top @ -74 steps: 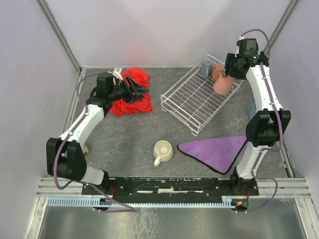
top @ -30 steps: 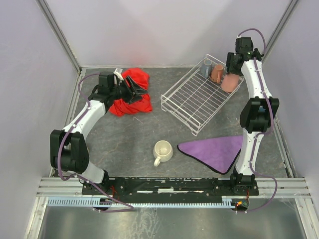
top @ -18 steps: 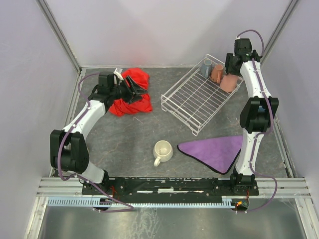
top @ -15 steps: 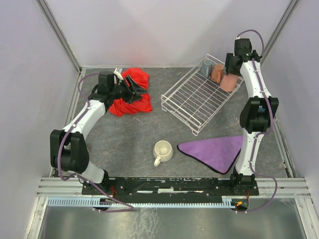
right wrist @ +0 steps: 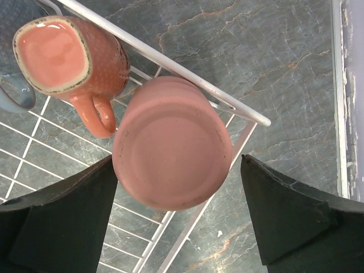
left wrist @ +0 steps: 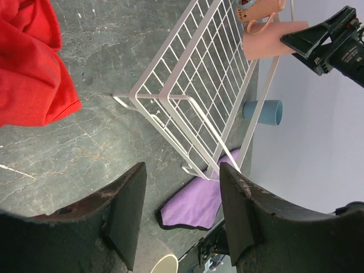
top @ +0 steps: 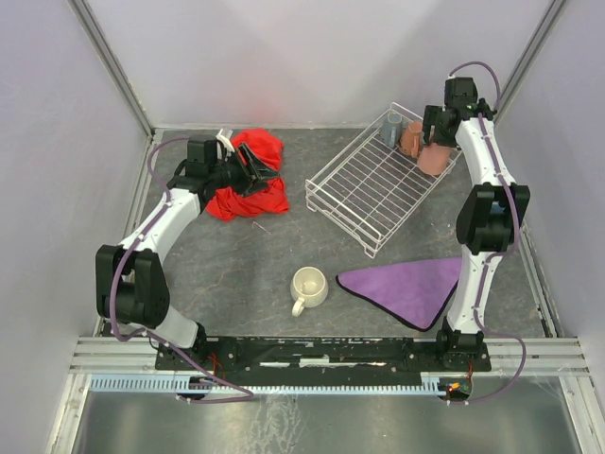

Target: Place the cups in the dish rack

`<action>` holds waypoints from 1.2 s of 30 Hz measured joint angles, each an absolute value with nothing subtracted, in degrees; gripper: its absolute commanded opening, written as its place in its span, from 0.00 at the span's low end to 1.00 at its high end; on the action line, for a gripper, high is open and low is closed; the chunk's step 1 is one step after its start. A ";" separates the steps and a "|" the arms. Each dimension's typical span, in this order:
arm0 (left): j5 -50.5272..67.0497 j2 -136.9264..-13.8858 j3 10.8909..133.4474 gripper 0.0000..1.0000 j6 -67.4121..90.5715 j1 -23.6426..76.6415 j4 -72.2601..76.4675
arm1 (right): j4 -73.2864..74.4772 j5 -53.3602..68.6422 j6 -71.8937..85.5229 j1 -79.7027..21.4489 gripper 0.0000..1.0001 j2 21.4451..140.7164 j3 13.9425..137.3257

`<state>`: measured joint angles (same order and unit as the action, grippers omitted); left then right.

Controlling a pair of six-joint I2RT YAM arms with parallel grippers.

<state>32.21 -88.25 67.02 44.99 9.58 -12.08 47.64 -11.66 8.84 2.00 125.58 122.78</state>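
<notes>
The white wire dish rack stands at the back right. In its far corner are a grey-blue mug, an orange mug and a salmon tumbler. The tumbler stands upside down against the rack's rim. My right gripper hangs over it, open, with a finger on each side and a gap on the right. A cream mug stands on the table near the front. A light-blue cup stands upright to the right of the rack. My left gripper is open and empty above the red cloth.
A purple cloth lies at the front right, between the rack and the right arm's base. The red cloth is bunched at the back left. Pale walls close in the table on three sides.
My right gripper brought the salmon tumbler down into the rack's far corner, and its jaws have now spread apart from it. The left arm has barely moved.
</notes>
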 measured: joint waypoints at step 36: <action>9.04 -73.76 59.51 0.55 25.80 36.36 -40.93 | 48.23 -7.57 13.63 -1.37 0.95 90.28 98.67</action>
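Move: The white mug I want lies about 21 cm back, 9 cm right and 17 cm below my left hand. The purple cloth is some 22 cm to the right of the mug and about level with it. At my right fingertips stands the pink cup, its middle 5 cm lower and 2 cm ahead; the orange mug is about 8 cm ahead and 6 cm left. From that hand the white mug is some 37 cm back, 34 cm left and 12 cm down. I lift my right hand, already wide open, up from around the pink cup, then carry it back over the rack, ending some 12 cm higher and 12 cm farther back, slightly left. After a brief pause my left hand swings back towards the white mug, about 17 cm, sinking 6 cm and rolling until the half-open fingers point steeply down. ##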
